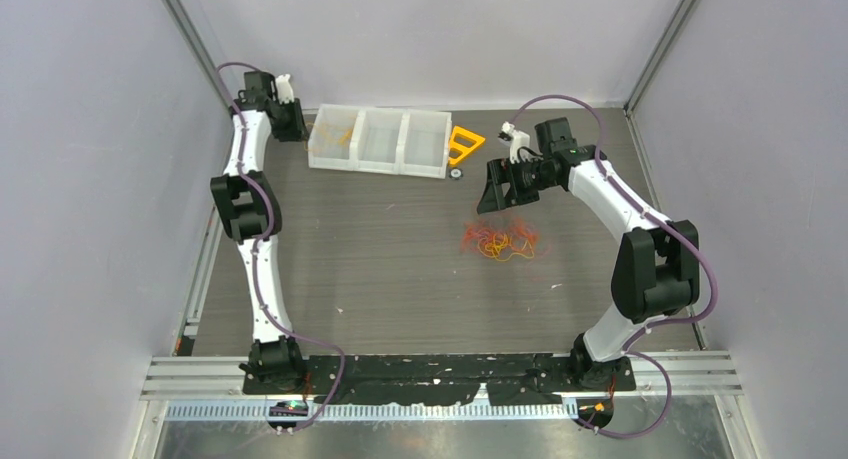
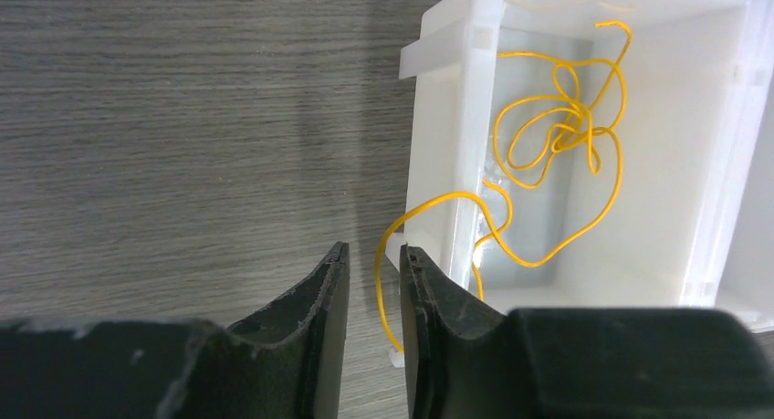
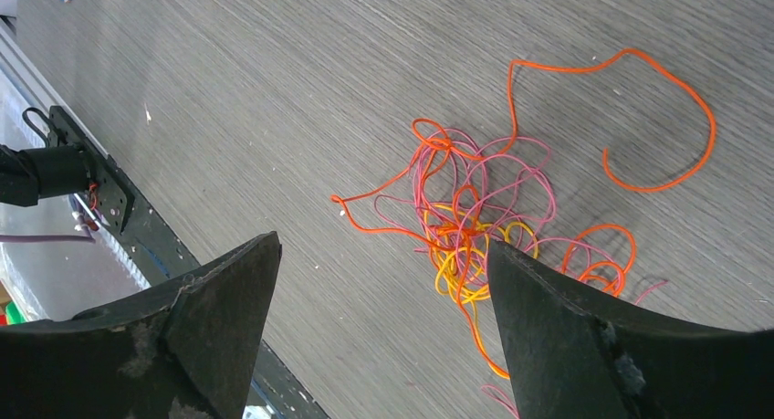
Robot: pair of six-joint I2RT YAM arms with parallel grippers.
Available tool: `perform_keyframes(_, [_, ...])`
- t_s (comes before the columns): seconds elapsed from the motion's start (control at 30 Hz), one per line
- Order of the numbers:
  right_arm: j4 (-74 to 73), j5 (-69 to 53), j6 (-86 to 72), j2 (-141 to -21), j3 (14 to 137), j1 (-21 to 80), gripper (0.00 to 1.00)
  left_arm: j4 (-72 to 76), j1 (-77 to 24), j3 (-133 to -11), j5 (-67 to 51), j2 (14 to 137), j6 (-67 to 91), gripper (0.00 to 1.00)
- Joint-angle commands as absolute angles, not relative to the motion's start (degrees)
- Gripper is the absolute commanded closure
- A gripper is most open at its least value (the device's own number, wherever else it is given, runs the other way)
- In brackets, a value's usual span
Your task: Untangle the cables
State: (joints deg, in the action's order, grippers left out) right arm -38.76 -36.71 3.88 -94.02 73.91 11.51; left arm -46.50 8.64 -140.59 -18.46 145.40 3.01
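The cables point(image 1: 498, 241) lie as a small clump of thin orange, yellow and pink strands on the table, right of centre. In the right wrist view the clump point(image 3: 470, 227) has one long orange strand curling away from it. My right gripper point(image 1: 495, 194) point(image 3: 383, 243) hangs over its far side, open wide, with nothing between the fingers. A separate yellow strand point(image 2: 557, 127) point(image 1: 335, 134) sits coiled in the left compartment of the white bin point(image 2: 438, 118). One end drapes over the bin wall, hanging loose in the narrow gap of my left gripper point(image 2: 374, 252) point(image 1: 300, 129), unpinched.
The white three-compartment bin point(image 1: 400, 168) stands at the back of the table. An orange-yellow plastic triangle point(image 1: 464, 143) and a small round piece point(image 1: 456, 174) lie just right of it. The arm bases and a black rail run along the near edge.
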Motion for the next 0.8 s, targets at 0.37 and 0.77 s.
perform_keyframes(0.37, [-38.5,-37.3,2.8,-95.1,77.0,11.2,0.12,-37.7,10.2,-134.0,-20.3,136.8,4.1,1.0])
perform_keyframes(0.77, [-38.0,-39.2,2.1,-95.0,76.3,11.2,0.12,-33.5,3.3,-127.1,-17.6,128.2,-3.8,1.0])
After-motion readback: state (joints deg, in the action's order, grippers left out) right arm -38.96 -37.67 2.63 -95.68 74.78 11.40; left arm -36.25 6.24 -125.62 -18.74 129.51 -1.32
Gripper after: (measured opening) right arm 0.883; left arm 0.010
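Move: Just outside the white bin's left rim, the left hand has a loop of yellow cable between its slightly open fingers, running about 2 cm below the hand point. The cable's heap lies in the left compartment, some 9 cm right, 4 cm ahead and 8 cm lower; the empty middle compartment is about 22 cm right and 3 cm ahead. The idle right hand has that loop roughly 53 cm left, 27 cm ahead and 7 cm below. Sinking about 1.5 cm beside the bin's left rim, the left fingers shut fully and pinch the yellow loop that ran between them. Then, easing back slightly, the hand rises fast by some 10 cm, drifting about 2.5 cm right towards the compartment late on, while the fingers tilt outward and up by about 12 degrees and keep their grip. ##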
